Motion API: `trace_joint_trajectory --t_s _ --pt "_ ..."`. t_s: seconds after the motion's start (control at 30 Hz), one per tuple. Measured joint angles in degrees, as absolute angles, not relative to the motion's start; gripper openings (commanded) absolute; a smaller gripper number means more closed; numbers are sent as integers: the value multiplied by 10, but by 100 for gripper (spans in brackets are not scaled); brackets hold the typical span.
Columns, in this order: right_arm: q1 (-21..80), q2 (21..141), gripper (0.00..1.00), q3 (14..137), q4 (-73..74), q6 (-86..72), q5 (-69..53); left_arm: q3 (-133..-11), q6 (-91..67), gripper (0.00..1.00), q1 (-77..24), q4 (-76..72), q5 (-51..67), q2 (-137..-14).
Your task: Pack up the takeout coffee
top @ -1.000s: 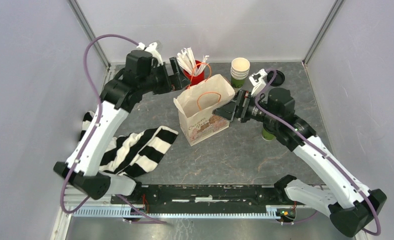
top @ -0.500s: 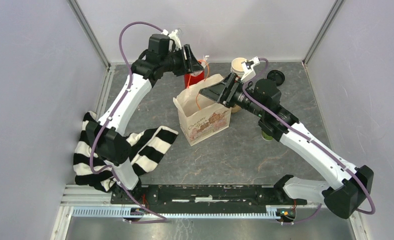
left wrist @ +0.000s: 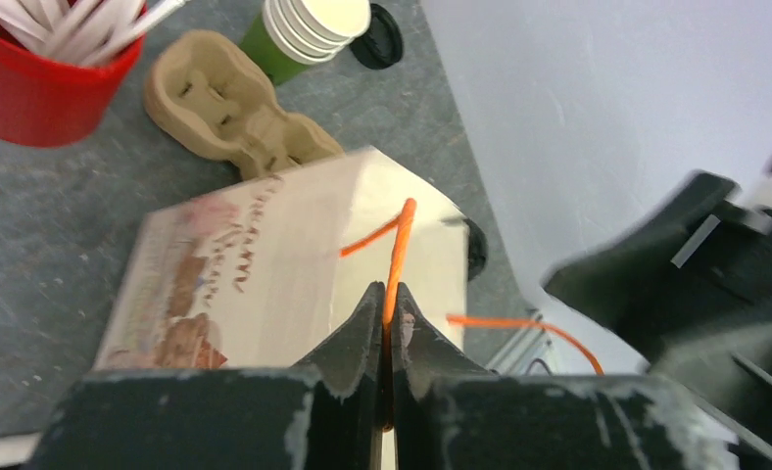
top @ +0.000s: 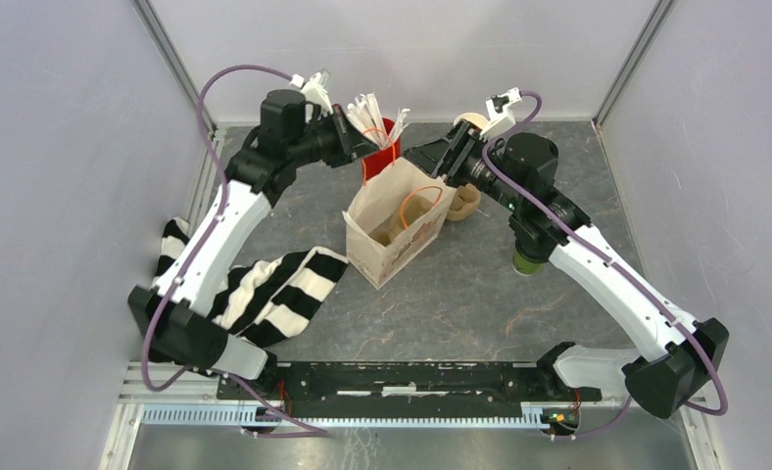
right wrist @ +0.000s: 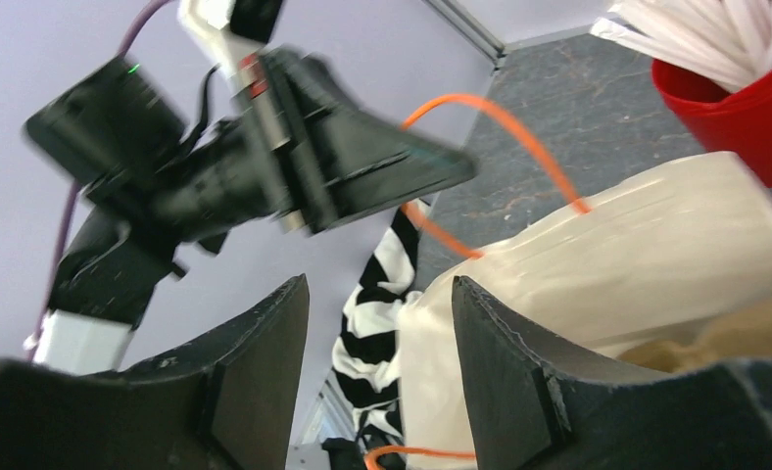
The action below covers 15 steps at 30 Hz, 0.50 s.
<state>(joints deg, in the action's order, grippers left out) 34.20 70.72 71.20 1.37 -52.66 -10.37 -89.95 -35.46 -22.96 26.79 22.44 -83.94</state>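
Observation:
The takeout coffee (top: 526, 262) shows only as a green cup bottom on the table, mostly hidden under my right forearm. A cream paper bag (top: 397, 233) with orange cord handles stands mid-table, its mouth open. My left gripper (top: 361, 149) (left wrist: 390, 294) is shut on one orange handle (left wrist: 399, 245), which it holds above the bag's (left wrist: 294, 255) far rim. My right gripper (top: 427, 157) (right wrist: 378, 284) hovers open over the bag's (right wrist: 607, 255) right rim. Nothing sits between its fingers. The other handle (right wrist: 411, 452) hangs loose below them.
A red cup of white straws (top: 380, 145) (left wrist: 39, 88) stands behind the bag. A cardboard cup carrier (top: 463, 201) (left wrist: 235, 108) lies to the bag's right. A stack of lidless cups (left wrist: 313, 24) and a lone black lid (left wrist: 377, 24) are at the back. A striped cloth (top: 265, 294) lies front left.
My left gripper has closed on the bag's handle and pulled it back, opening the bag's mouth. My right gripper moved back over the rim, its jaws narrowing.

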Motion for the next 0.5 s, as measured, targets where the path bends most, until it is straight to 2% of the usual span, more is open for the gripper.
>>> trace_joint_trajectory --t_s 0.1,0.23,0.33,0.4,0.5 --pt "338 712 71 726 40 -508 -123 -839 -398 5 -230 240 226 -776" --pt "337 721 97 794 163 -439 -143 -806 -446 4 -230 226 226 -747" --pt "331 763 98 958 330 -334 -94 -805 -463 3 -230 231 221 -747" --pt "317 769 98 1027 392 -286 -67 -804 -469 3 -230 241 212 -744" --pt "300 729 96 1018 423 -267 -77 -797 -477 2 -230 247 205 -733"
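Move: The bag's free handle lies about 10 cm below the right hand and 3 cm back; from the left hand, which already pinches the other handle, it is some 8 cm back, 10 cm right and 7 cm lower. From the right hand, the red straw cup stands about 17 cm ahead and 9 cm left, and the spare carrier 17 cm ahead and 8 cm right, both far below. Right hand opens fully and swings about 7 cm right, rising 5; left draws its pinched handle 4 cm back. ##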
